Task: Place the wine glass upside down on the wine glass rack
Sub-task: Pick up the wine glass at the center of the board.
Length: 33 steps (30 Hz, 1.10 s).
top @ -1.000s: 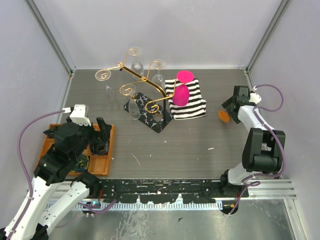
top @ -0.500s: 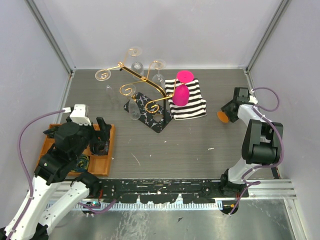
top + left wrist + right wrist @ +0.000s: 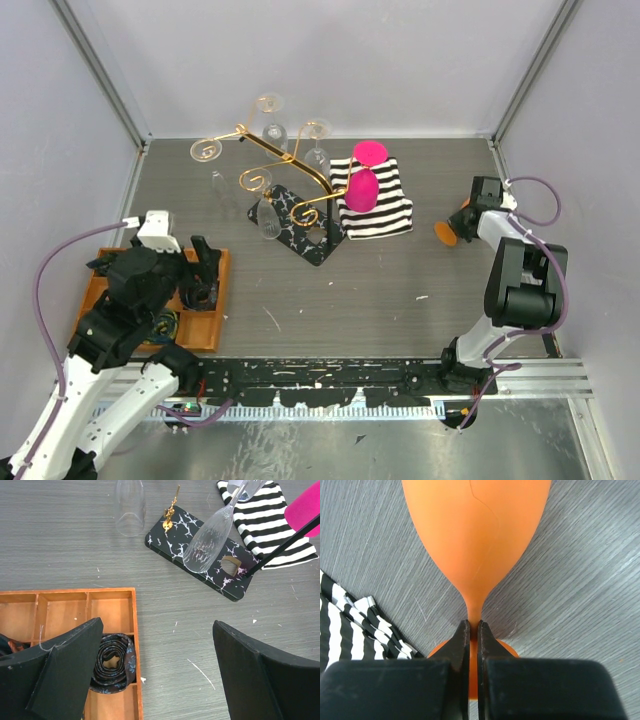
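An orange wine glass [image 3: 477, 535] lies on the grey table at the right, just past the striped cloth's corner. My right gripper [image 3: 474, 627] is shut on its thin stem, with the foot partly hidden behind the fingers. In the top view the wine glass [image 3: 446, 232] sits left of the right gripper [image 3: 466, 218]. The wine glass rack [image 3: 285, 165], gold wire on a black marbled base [image 3: 172, 535], stands at the back centre with clear glasses [image 3: 207, 537] hanging on it. My left gripper [image 3: 160, 675] is open over the tray edge, holding nothing.
A black-and-white striped cloth [image 3: 385, 205] lies right of the rack, below a pink wine glass [image 3: 363, 185] hanging on the rack. A wooden tray [image 3: 65, 610] at the near left holds a rolled tie [image 3: 112, 660]. A clear glass [image 3: 130, 507] hangs on the left of the rack.
The right gripper has closed from wide open onto the orange glass's stem, after shifting slightly toward the glass. The left arm has not moved.
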Tool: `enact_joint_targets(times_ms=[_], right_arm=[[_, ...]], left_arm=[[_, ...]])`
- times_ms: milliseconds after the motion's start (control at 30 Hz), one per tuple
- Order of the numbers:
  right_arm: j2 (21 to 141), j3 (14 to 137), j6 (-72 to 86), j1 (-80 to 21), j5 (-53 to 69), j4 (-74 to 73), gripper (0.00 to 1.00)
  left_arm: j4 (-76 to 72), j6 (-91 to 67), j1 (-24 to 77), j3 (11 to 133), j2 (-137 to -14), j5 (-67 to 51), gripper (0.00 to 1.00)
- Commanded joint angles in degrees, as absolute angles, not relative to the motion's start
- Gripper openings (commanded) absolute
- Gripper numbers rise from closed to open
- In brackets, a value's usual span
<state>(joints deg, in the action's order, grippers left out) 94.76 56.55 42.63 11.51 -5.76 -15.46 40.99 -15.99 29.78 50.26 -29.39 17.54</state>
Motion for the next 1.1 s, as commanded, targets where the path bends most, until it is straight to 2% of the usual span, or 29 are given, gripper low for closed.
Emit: enact_joint_targets(times_ms=[0, 400, 633, 833, 1067], right_arm=[[90.7, 55.5, 42.6, 11.8, -5.8, -13.8, 0.01], [68.8, 51.8, 40.4, 11.8, -7.6, -14.3, 0.01], [54.2, 49.0, 34.5, 11.8, 8.1, -5.9, 0.01], [50.6, 52.9, 30.6, 11.5, 20.2, -6.8, 0.01], [46.6, 55.4, 24.0, 0.4, 21.0, -8.8, 0.01]], left_arm=[[40.2, -17.1, 29.8, 49.0, -27.4, 19.6, 0.98], [40.0, -16.4, 29.8, 49.4, -23.7, 20.3, 0.98], [40.7, -15.4, 29.8, 50.8, -24.5, 22.0, 0.98], [39.2, -12.8, 29.8, 53.2, -24.0, 14.3, 0.98], [37.7, -11.7, 29.8, 57.1, -26.7, 6.3, 0.98]])
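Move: The right hand already pinches the orange wine glass's stem low over the table; the rack's empty near hook is about 40 cm left of it, 10 cm back and 25 cm up. The pink wine glass hangs some 27 cm left, 3 cm ahead and 15 cm up; the striped cloth lies 24 cm left, 7 cm ahead, 4 cm lower. From the left hand, that hook is roughly 20 cm right, 8 cm ahead, 4 cm up. Right hand lifts the pinched orange glass about 25 cm, tipping up, then left towards the rack; left rises slightly. ##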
